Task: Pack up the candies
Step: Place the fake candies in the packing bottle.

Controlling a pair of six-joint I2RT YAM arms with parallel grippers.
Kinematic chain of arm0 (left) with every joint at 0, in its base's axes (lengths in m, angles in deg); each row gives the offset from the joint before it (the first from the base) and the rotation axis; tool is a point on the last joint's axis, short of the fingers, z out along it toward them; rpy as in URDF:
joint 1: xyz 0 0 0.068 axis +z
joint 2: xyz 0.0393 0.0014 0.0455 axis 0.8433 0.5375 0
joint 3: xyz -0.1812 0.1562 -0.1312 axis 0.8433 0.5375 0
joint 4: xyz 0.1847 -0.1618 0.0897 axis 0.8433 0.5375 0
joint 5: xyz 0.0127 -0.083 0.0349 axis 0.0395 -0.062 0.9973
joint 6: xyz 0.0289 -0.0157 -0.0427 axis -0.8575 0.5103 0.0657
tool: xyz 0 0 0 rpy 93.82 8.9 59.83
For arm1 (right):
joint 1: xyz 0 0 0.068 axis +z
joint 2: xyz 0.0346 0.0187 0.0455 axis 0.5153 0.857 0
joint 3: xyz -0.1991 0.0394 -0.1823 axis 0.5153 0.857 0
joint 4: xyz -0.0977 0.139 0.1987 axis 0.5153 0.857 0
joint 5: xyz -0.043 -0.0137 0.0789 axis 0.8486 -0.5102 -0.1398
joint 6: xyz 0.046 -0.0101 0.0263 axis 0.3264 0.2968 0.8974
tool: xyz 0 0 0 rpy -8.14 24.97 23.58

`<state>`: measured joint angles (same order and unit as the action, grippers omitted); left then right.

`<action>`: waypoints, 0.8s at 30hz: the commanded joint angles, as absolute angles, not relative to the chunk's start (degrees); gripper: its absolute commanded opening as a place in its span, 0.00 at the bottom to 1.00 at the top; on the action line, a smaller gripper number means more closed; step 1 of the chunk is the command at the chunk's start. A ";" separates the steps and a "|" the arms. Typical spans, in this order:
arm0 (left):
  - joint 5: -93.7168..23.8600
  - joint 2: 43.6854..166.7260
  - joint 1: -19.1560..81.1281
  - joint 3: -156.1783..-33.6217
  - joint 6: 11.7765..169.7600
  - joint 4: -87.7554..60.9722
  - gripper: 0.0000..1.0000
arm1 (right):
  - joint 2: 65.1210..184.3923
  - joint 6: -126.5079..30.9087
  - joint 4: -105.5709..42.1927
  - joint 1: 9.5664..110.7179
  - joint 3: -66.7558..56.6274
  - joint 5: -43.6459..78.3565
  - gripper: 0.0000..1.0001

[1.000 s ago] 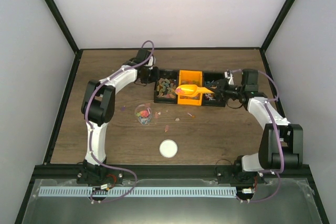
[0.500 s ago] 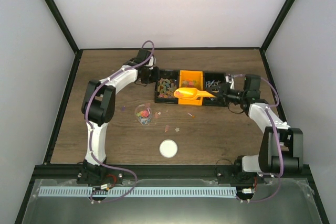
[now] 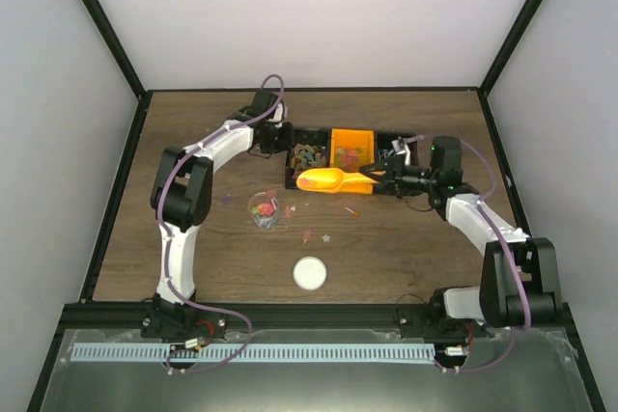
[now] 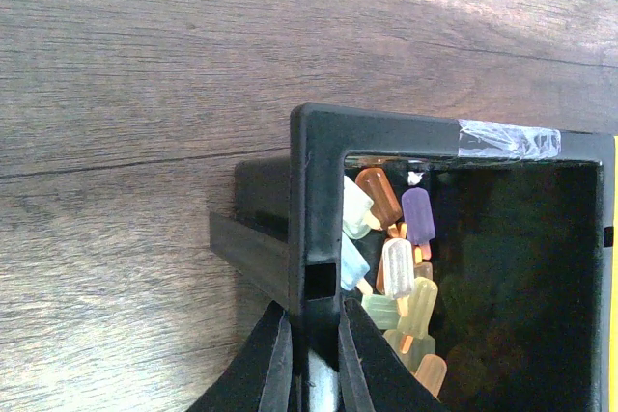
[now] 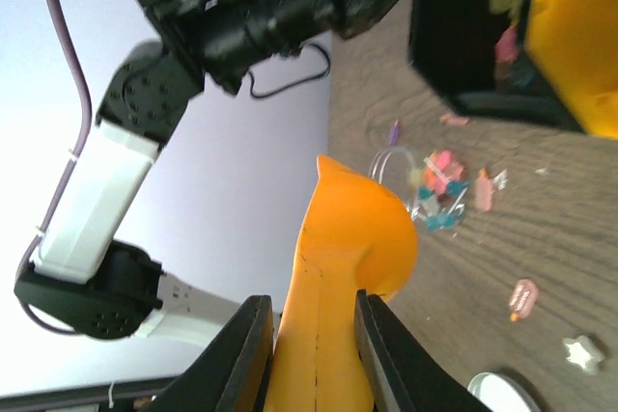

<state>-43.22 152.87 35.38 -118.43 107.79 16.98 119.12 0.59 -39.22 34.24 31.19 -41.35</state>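
Popsicle-shaped candies [image 4: 398, 269] in mixed colours fill the left black bin [image 3: 290, 167], and more candies [image 3: 352, 149] lie in the orange bin. My left gripper [image 4: 314, 366] is shut on that black bin's left wall [image 4: 317, 229]. My right gripper [image 5: 314, 354] is shut on the handle of the orange scoop [image 5: 355, 238]. The scoop [image 3: 326, 180] hangs over the front edge of the bins, its bowl pointing left. The bowl seems to hold a few pinkish candies. A clear cup [image 3: 264, 209] with some candies stands on the table to the scoop's front left.
A white round lid [image 3: 309, 273] lies near the table's front middle. A few loose candies [image 3: 326, 236] are scattered on the wood between the cup and the bins. A second black bin [image 3: 393, 155] stands to the right of the orange bin [image 3: 338, 136].
My right gripper has carried the scoop leftwards, from over the orange bin to the front of the left black bin. The left arm has stayed still.
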 commanded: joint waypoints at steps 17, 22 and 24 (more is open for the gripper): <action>-46.26 154.44 34.99 -119.15 110.09 15.47 0.09 | 130.95 -7.53 -26.66 49.67 13.99 -30.91 0.01; -46.27 154.52 35.08 -119.28 110.12 15.43 0.09 | 133.01 -9.48 -24.07 51.61 11.74 -29.74 0.01; -46.35 154.60 35.12 -119.17 110.17 15.34 0.09 | 133.79 -10.53 -22.71 52.57 10.63 -29.15 0.01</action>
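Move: The right hand holds the loaded yellow scoop. The clear bottle stands about 27 cm to its left, 4 cm nearer the base, its middle some 14 cm lower. The orange tray section lies about 11 cm ahead, 5 cm left and 15 cm below; the white lid lies about 20 cm back, 16 cm left and 18 cm down. From the left hand on the tray's wall, the bottle is some 22 cm back, 5 cm left and about 1 cm lower. The right hand keeps its grip on the scoop handle and carries the scoop about 9 cm left towards the bottle at nearly level height, drawing back a little at first, then easing some 3 cm forward again as the leftward travel slows. Meanwhile the wrist swings roughly 10 degrees counter-clockwise and tips the left-pointing fingers about 10 degrees down, while the left hand stays put, still pinching the tray's black wall. ##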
